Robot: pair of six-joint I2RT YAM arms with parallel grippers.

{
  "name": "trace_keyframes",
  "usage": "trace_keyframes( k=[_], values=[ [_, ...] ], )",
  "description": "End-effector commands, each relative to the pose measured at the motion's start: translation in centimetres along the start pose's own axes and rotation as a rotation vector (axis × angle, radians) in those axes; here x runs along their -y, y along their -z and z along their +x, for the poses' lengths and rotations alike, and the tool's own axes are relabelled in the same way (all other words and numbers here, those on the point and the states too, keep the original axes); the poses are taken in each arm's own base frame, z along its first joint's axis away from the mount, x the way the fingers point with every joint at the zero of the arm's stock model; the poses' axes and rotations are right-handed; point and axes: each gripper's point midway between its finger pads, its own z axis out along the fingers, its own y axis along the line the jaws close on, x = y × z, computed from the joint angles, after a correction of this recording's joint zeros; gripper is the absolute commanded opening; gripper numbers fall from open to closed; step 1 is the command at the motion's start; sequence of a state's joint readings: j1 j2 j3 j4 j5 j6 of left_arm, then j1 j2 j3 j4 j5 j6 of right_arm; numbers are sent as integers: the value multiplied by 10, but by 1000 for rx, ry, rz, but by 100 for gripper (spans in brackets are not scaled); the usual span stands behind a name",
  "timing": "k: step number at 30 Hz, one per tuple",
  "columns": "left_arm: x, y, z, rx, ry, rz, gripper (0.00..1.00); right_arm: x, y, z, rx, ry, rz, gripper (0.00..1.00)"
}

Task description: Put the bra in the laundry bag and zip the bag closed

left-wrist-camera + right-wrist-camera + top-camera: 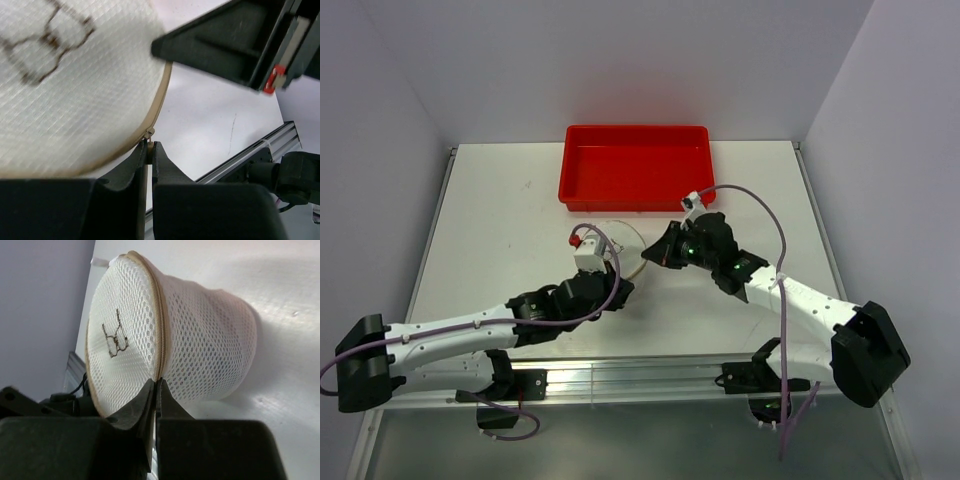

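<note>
The laundry bag [617,243], a white mesh drum with a tan zip rim, stands upright at the table's middle between both arms. Its round lid [75,90] bears a dark bra drawing [115,340]. My left gripper [150,148] is shut on the small tan zip pull [149,143] at the lid's edge. My right gripper [156,385] is shut on the tan zip rim [161,340], pinching the seam where the lid meets the mesh wall [210,340]. Along the stretch I can see, the zip runs closed. The bra is hidden from view.
A red rectangular tray [635,165] stands just behind the bag. The right gripper's black fingers [200,42] reach in close over the lid in the left wrist view. A metal rail [620,375] runs along the table's near edge. Walls close in the left, right and back.
</note>
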State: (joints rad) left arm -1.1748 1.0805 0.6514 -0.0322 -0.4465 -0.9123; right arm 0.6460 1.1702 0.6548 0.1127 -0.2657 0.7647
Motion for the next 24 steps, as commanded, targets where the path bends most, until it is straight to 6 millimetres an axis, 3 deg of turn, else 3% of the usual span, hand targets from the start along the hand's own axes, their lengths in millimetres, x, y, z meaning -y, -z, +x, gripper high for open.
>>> trace_keyframes(
  k=[1, 9, 11, 16, 18, 19, 20, 22, 23, 24],
  values=[
    [-13, 11, -3, 16, 10, -31, 0, 7, -3, -41, 101, 40, 39, 0],
    [-41, 32, -11, 55, 25, -110, 0, 16, -24, -72, 108, 71, 56, 0],
    [-42, 36, -15, 65, 32, -107, 0, 10, -28, -82, 114, 85, 44, 0],
    [-28, 35, -20, 72, 23, -59, 0, 4, -45, -80, 48, 81, 13, 1],
    [-19, 27, -20, 70, 11, -43, 0, 1, -44, -82, 49, 82, 14, 13],
    [-15, 25, -21, 68, 8, -35, 0, 1, -42, -82, 54, 83, 20, 38],
    [-12, 19, -20, 64, 0, -33, 0, 8, -40, -79, 61, 79, 44, 50],
    [-1, 13, -23, 76, 0, -1, 0, 3, -26, -82, 95, 82, 39, 75],
    [3, 7, -23, 72, -8, 2, 0, 10, -22, -72, 87, 73, 54, 80],
    [7, 4, -25, 81, -14, 14, 0, 2, -12, -75, 117, 74, 32, 82]
  ],
)
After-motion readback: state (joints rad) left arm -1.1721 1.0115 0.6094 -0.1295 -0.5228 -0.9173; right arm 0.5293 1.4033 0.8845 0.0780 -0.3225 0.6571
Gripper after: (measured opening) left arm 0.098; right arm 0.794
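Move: The right fingers are shut on the zip at the laundry bag's right rim; the middle of the bag's lid lies about 3 cm ahead and 6 cm left, nearly level with them. The red bin's middle is some 22 cm ahead, 1 cm left and 12 cm below. The left hand already pinches the near rim, with the lid's middle roughly 9 cm ahead and 2 cm left. Right hand draws the zip about 7 cm forward, then opens; left keeps pinching, swinging left, then partly back. ##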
